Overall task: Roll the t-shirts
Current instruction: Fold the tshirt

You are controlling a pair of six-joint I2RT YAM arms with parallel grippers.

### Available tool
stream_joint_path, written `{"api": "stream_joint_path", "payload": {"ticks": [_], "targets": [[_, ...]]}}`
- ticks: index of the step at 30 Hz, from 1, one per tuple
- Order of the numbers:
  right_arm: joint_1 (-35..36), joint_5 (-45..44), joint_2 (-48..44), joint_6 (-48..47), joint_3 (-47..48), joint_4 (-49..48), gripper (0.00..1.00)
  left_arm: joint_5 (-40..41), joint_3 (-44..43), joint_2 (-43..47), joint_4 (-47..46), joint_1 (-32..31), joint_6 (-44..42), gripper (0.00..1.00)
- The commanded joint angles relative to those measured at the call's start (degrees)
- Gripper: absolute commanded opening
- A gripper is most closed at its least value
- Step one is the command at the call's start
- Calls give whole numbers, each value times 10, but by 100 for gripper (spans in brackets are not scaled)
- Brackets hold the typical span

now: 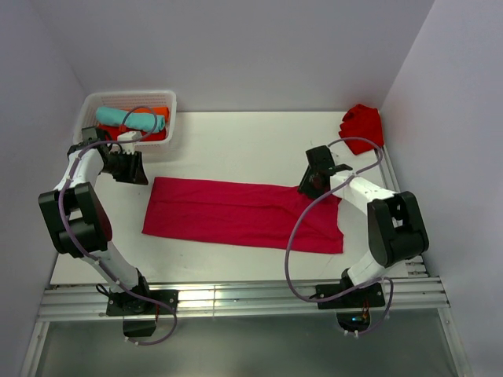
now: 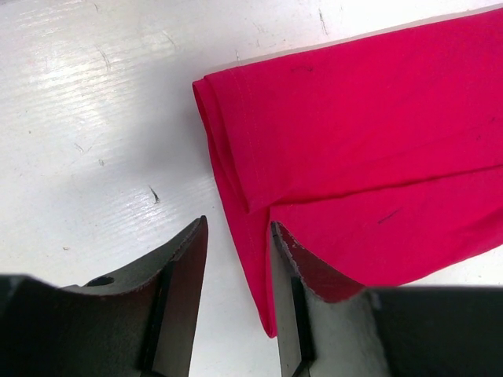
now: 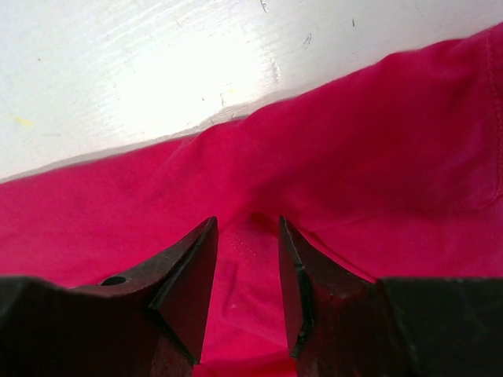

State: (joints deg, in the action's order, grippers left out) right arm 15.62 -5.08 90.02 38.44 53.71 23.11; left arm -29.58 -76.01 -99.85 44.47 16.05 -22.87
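Note:
The pinkish-crimson t-shirt lies flat on the white table, folded into a long strip from left to right. My left gripper is open at its far left corner. In the left wrist view the folded end lies ahead, and a cloth edge runs between the fingers of the gripper. My right gripper is open and low over the strip's far right edge. In the right wrist view, puckered cloth fills the gap of the gripper.
A white basket at the back left holds a rolled teal tee and an orange one. A crumpled scarlet tee lies at the back right corner. Grey walls close in on the left, back and right.

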Motion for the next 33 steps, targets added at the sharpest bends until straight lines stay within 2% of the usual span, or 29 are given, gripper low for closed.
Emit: {"api": "stream_joint_path", "payload": {"ticks": [1, 9, 13, 14, 22, 33], "targets": [[5, -5, 13, -7, 21, -16, 43, -12, -16, 12, 5, 2, -1, 42], [9, -5, 22, -6, 20, -18, 30, -13, -13, 11, 4, 1, -2, 42], [12, -12, 7, -2, 17, -13, 8, -12, -12, 13, 4, 0, -3, 41], [13, -14, 2, 0, 16, -11, 6, -12, -12, 13, 4, 0, -2, 41], [35, -29, -78, 16, 1, 21, 1, -17, -12, 12, 5, 0, -4, 41], [118, -56, -179, 82, -61, 40, 1, -18, -8, 8, 10, -8, -9, 40]]}}
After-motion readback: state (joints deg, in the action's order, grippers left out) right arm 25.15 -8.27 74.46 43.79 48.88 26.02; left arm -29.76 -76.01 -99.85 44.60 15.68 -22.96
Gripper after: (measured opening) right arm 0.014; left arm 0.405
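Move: The right hand's open fingers straddle a puckered ridge at the loose inner edge of the folded t-shirt's far flap, directly below the pads by about 2 cm. The t-shirt's far folded edge runs about 5 cm ahead of this hand, its right end is some 11 cm to the right and 3 cm back, and the folded red cloth lies roughly 22 cm ahead and 18 cm to the right. From the left hand, the ridge is about 52 cm to the right, 3 cm back and 8 cm below. The right hand sinks a little over 1 cm onto the puckered ridge of the t-shirt, and its part-open fingers shut fully there, pinching the thin cloth at the flap's inner edge. Staying shut, it then rises about 6.5 cm from that low point and swings back and to the left over the t-shirt, some 4 cm each way, the fingers tipping roughly 10 degrees forward as it goes. ##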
